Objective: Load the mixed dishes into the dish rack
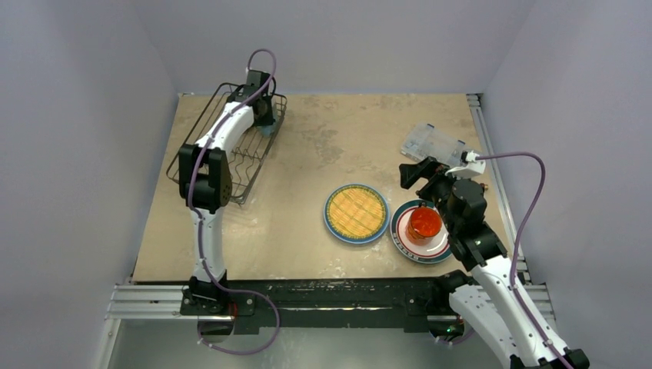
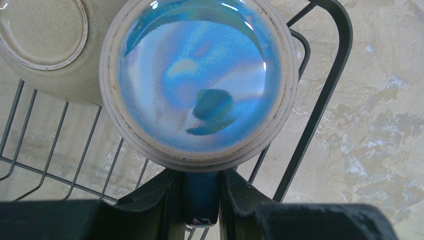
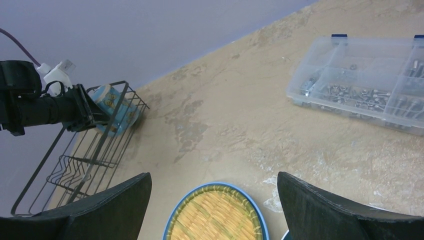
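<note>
The black wire dish rack [image 1: 227, 146] stands at the table's far left. My left gripper [image 1: 264, 114] is over its far end, shut on the handle [image 2: 200, 195] of the blue mug [image 2: 200, 80], whose glazed underside faces the left wrist camera. A cream cup [image 2: 42, 30] lies in the rack beside the mug. The yellow woven plate [image 1: 355, 213], blue-rimmed, lies mid-table. An orange cup [image 1: 424, 224] stands on a white teal-rimmed plate [image 1: 400, 234] next to it. My right gripper [image 1: 410, 171] hovers open above and behind them, with nothing between its fingers [image 3: 115, 205].
A clear plastic compartment box [image 1: 434, 142] with small hardware sits at the far right, just beyond my right gripper. Metal rails run along the table's right edge [image 1: 492, 177] and near edge [image 1: 323, 296]. Purple walls close in the table.
</note>
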You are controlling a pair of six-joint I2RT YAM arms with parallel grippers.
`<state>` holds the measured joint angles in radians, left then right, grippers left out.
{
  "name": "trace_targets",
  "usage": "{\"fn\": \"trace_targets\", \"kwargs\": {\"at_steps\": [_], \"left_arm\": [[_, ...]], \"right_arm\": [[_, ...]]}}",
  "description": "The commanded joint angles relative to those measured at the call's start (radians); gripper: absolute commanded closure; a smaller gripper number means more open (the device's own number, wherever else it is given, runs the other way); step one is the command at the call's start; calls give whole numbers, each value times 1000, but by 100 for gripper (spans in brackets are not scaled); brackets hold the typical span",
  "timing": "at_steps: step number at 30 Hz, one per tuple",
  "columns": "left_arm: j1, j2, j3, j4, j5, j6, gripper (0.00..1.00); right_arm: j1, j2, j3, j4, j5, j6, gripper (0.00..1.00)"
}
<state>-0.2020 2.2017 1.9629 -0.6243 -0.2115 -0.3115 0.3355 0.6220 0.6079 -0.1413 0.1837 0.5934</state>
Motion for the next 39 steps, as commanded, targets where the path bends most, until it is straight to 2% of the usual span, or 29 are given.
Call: {"fn": "trace_targets", "kwargs": {"at_steps": [1,2,7,9,12,17,20,26,30,33,36,39], "left_arm": [[10,-16,64,9,39,-40,75],[11,-22,60,4,41,-43,67],[11,-60,41,-28,58,-52,38],[15,-85,32,-50,60,-55,29],[33,-140,19,-74,69,-83,21],[64,-264,-23,-113,137,-158,15],[79,-367,-127,-98,245,-227,12],[117,-651,-455,108,537,-306,7],[117,-754,-549,168,677,-290,5],[101,-762,-548,135,776,-249,5],[59,-780,-593,150,728,-207,5],[47,-765,-593,146,785,-230,5]], "right_arm": [[2,4,17,48,-9,-6,2],[2,6,11,58,-10,-7,2],[2,29,-8,102,-28,-1,2],[2,35,-15,124,-39,-3,2],[1,45,-24,136,-46,-9,2],[2,54,-29,172,-70,-12,2],[2,64,-52,183,-95,-9,2],[2,47,-68,158,-104,-39,1],[2,33,-63,144,-93,-74,1],[2,35,-40,82,-94,-79,1],[2,62,12,-2,-61,-64,1],[2,155,123,-200,56,26,1]]}}
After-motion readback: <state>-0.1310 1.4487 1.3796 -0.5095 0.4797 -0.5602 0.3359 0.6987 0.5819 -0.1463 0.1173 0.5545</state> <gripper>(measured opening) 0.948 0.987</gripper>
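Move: The left hand holds the blue mug's handle inside the dish rack, with the mug's middle about 5 cm ahead and slightly above the fingers. The bowl is some 9 cm left and 7 cm ahead of that hand; the yellow plate is about 21 cm back and 28 cm right. From the right hand, the yellow plate is roughly 6 cm ahead, 10 cm left and 23 cm below, the orange mug 2 cm back and 8 cm right, and the blue mug 32 cm ahead, 37 cm left. Staying almost still at first, the left hand opens its fingers wide and lets go of the blue mug's handle, then draws back about 17 cm and up some 16 cm, veering right out of the rack. On the way its wrist rolls about 40 degrees, swinging the fingertips rightward towards the yellow plate's side. The open right hand sinks about 4 cm, touching nothing. ##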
